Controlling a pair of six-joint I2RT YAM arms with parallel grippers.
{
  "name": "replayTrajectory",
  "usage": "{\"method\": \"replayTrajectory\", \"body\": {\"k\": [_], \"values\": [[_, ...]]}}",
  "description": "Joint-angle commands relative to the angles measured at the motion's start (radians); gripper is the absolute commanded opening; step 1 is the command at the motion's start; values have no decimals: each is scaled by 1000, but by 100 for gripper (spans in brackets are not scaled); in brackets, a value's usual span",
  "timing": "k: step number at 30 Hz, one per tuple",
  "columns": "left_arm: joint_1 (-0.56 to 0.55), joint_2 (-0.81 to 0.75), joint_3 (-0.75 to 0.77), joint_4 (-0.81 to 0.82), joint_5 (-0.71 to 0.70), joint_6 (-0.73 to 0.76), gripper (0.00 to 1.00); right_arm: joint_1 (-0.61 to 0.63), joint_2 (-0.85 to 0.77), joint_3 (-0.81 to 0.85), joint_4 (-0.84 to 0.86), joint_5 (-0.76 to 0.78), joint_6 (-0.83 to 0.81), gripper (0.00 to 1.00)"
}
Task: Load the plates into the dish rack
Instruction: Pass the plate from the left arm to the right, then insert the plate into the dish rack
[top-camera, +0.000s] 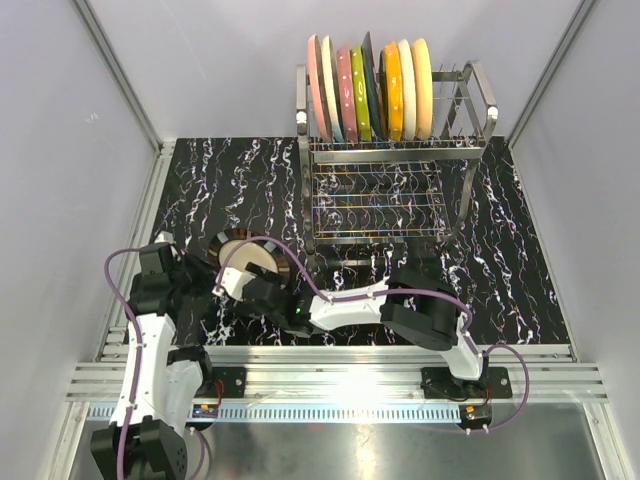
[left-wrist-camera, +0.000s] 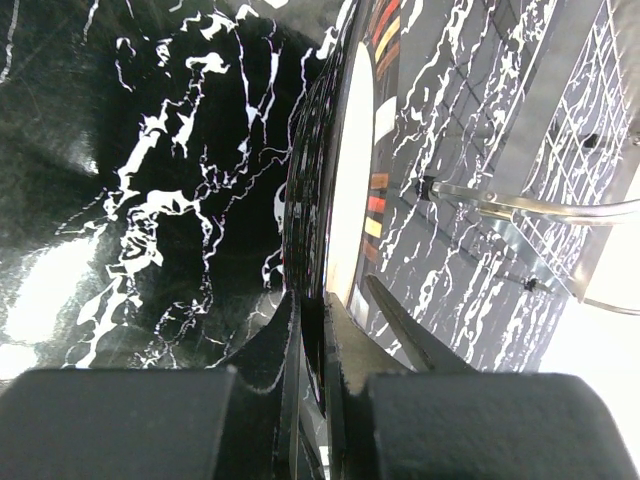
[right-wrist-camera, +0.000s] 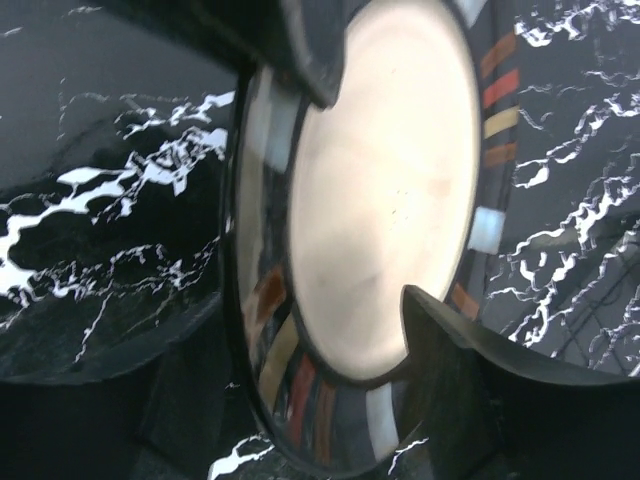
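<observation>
A black-rimmed plate (top-camera: 250, 256) with a cream centre stands tilted on edge over the dark marbled table, left of the dish rack (top-camera: 478, 130). My left gripper (top-camera: 218, 286) is shut on that plate's rim; in the left wrist view the plate (left-wrist-camera: 355, 150) runs edge-on between the pinched jaws of my left gripper (left-wrist-camera: 312, 300). My right gripper (top-camera: 264, 288) straddles the near rim of the plate (right-wrist-camera: 390, 180): one finger (right-wrist-camera: 450, 350) lies on the cream face and the other sits behind the underside, but my right gripper (right-wrist-camera: 310, 335) is not yet shut on it. Several plates (top-camera: 370, 90) stand upright in the rack's upper tier.
The rack's lower wire shelf (top-camera: 378, 205) juts toward me, and its metal tube (left-wrist-camera: 520, 210) shows to the right in the left wrist view. Grey walls enclose the table on three sides, and an aluminium rail (top-camera: 340, 375) runs along the near edge.
</observation>
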Motion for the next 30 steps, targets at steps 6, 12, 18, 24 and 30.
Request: {"method": "replayTrajectory", "body": {"k": [6,12,18,24,30], "values": [[-4,20,114,128,114,-75,0,9,-69,-29,128,79,-70,53],[-3,49,150,134,116,-85,20,25,-119,-92,158,76,-50,26],[-1,61,153,172,151,-110,33,58,-185,-110,155,53,-31,6],[-1,95,200,184,176,-112,61,91,-228,-70,93,27,-21,0],[2,182,326,187,222,-55,74,98,-328,-76,4,-4,104,0]]}}
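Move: The left hand still holds the plate by its upper left rim, the plate's middle about 5 cm ahead, 7 cm right and 4 cm below it. From the right hand, open at the near rim, that middle is roughly 6 cm ahead, 2 cm left and 1 cm above. The rack's near left foot stands some 4 cm ahead, 13 cm right and 7 cm below the right hand. Right fingers pinch the plate rim, drawing up and back about 5 cm; left releases, rising 8 cm and forward. ##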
